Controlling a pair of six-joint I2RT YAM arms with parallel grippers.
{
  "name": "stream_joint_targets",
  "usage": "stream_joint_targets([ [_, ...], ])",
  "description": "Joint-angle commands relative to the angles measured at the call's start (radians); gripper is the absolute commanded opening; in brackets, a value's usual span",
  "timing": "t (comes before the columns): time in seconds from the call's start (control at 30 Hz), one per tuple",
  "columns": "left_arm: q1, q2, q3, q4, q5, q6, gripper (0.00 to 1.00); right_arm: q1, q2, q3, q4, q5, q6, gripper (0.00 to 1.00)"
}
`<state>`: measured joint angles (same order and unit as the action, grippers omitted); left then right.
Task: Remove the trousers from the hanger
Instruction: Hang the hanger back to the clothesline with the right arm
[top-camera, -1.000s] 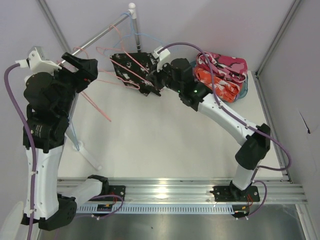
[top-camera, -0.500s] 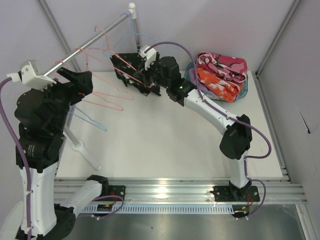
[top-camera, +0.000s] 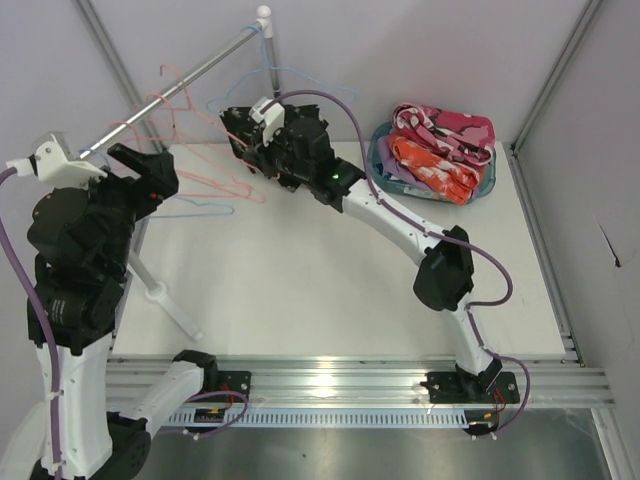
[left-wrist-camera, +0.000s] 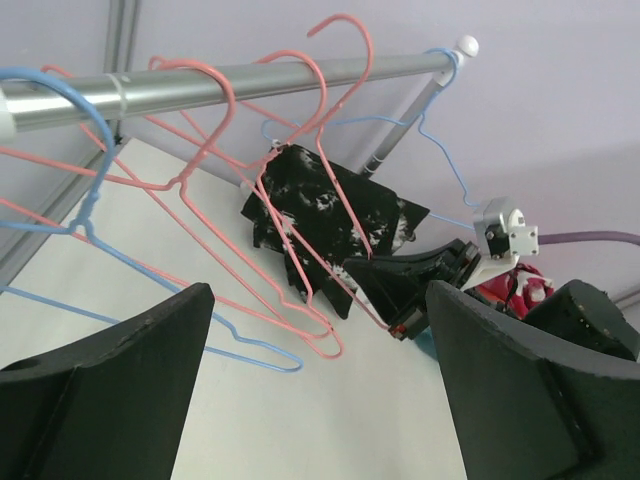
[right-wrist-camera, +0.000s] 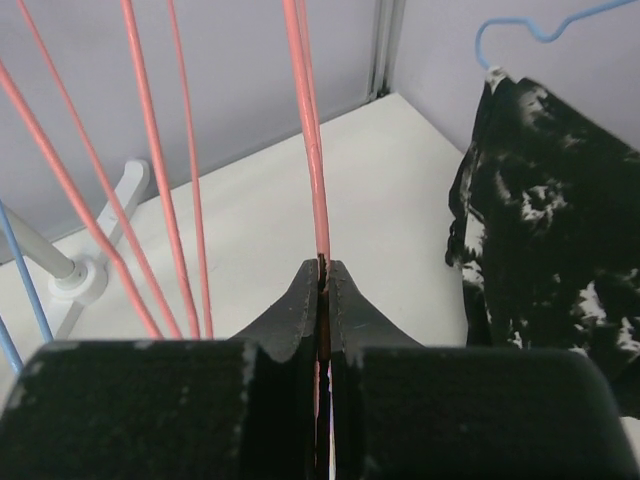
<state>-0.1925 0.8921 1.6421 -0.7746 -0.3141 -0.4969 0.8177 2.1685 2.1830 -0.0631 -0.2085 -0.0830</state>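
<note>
Black trousers with white speckles (left-wrist-camera: 322, 218) hang below the far end of the steel rail (left-wrist-camera: 250, 80), under a blue hanger (left-wrist-camera: 447, 140); they also show in the top view as black trousers (top-camera: 238, 135) and in the right wrist view as black trousers (right-wrist-camera: 550, 230). My right gripper (right-wrist-camera: 322, 268) is shut on the wire of a pink hanger (right-wrist-camera: 305, 120) just beside that cloth, and from above the right gripper (top-camera: 252, 158) sits at the cloth's edge. My left gripper (left-wrist-camera: 320, 290) stands wide open with nothing in it, and the left gripper (top-camera: 150, 172) is short of the hangers.
Several bare pink and blue hangers (top-camera: 195, 180) dangle from the rail (top-camera: 170, 92). The rack's white foot (top-camera: 165, 295) stands at the table's left. A teal basket (top-camera: 378, 150) at the back right holds a heap of coloured trousers (top-camera: 440, 145). Walls close in behind and right.
The right arm has stretched left, carrying the pink wire and pushing the black trousers leftwards. The left gripper has drawn back towards the near left. The hangers have swung.
</note>
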Motion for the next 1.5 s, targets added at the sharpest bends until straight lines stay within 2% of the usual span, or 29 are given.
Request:
stream_joint_targets([
  [0.0,0.01,0.005,0.045,-0.038,-0.059,0.026,0.94,0.017,0.007,0.044,-0.001,0.007,-0.03,0.0],
  [0.33,0.01,0.03,0.076,-0.084,-0.048,0.015,0.95,0.043,-0.03,-0.031,0.005,0.021,-0.041,0.01],
  [0.5,0.011,0.033,0.081,-0.083,-0.033,0.009,0.95,0.049,-0.049,-0.042,-0.023,0.035,-0.037,0.2],
  [0.53,0.011,0.034,0.082,-0.081,-0.025,0.011,0.95,0.049,-0.053,-0.042,-0.029,0.038,-0.037,0.3],
  [0.6,0.011,0.038,0.079,-0.072,0.0,0.014,0.95,0.049,-0.071,-0.037,-0.052,0.047,-0.04,0.39],
  [0.63,0.01,0.039,0.075,-0.066,0.032,0.017,0.95,0.049,-0.079,-0.034,-0.064,0.052,-0.047,0.48],
  [0.8,0.01,0.051,0.07,-0.045,0.122,0.06,0.95,0.017,-0.134,0.035,-0.168,0.044,-0.037,0.67],
  [0.93,0.01,0.065,0.085,-0.049,0.17,0.083,0.95,-0.049,-0.179,0.069,-0.202,-0.006,-0.004,0.74],
  [1.1,0.01,0.074,0.065,-0.025,0.288,0.1,0.95,-0.143,-0.185,0.081,-0.169,-0.032,-0.004,0.76],
  [1.3,0.01,0.074,0.03,0.026,0.444,0.127,0.95,-0.276,-0.082,0.152,-0.112,-0.143,0.002,0.76],
  [1.47,0.011,0.076,0.01,0.031,0.477,0.136,0.96,-0.354,0.017,0.228,-0.063,-0.173,-0.04,0.76],
])
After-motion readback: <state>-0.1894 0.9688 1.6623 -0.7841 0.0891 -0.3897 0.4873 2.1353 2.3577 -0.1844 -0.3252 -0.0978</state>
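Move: The right hand holds a pink hanger by its lower corner. The spot on the rod where its hook belongs is about 9 cm ahead, 14 cm to the left and 13 cm above. The other pink hangers' hooks sit roughly 5 cm farther left and 4 cm nearer than that spot. The black trousers hang some 18 cm ahead of the right hand, 3 cm to its right and 8 cm lower. From the left hand, the rod spot is about 14 cm ahead, 5 cm right, slightly above. Down first, about 4 cm and slightly back, the right hand lowers the pink hanger to hook it on the rod, then opens its fingers and lets go. Empty, it swings right some 17 cm, forward and up, away from the hanger and past the black trousers, turning a little clockwise. The open left hand later drifts right and turns clockwise, touching nothing. ##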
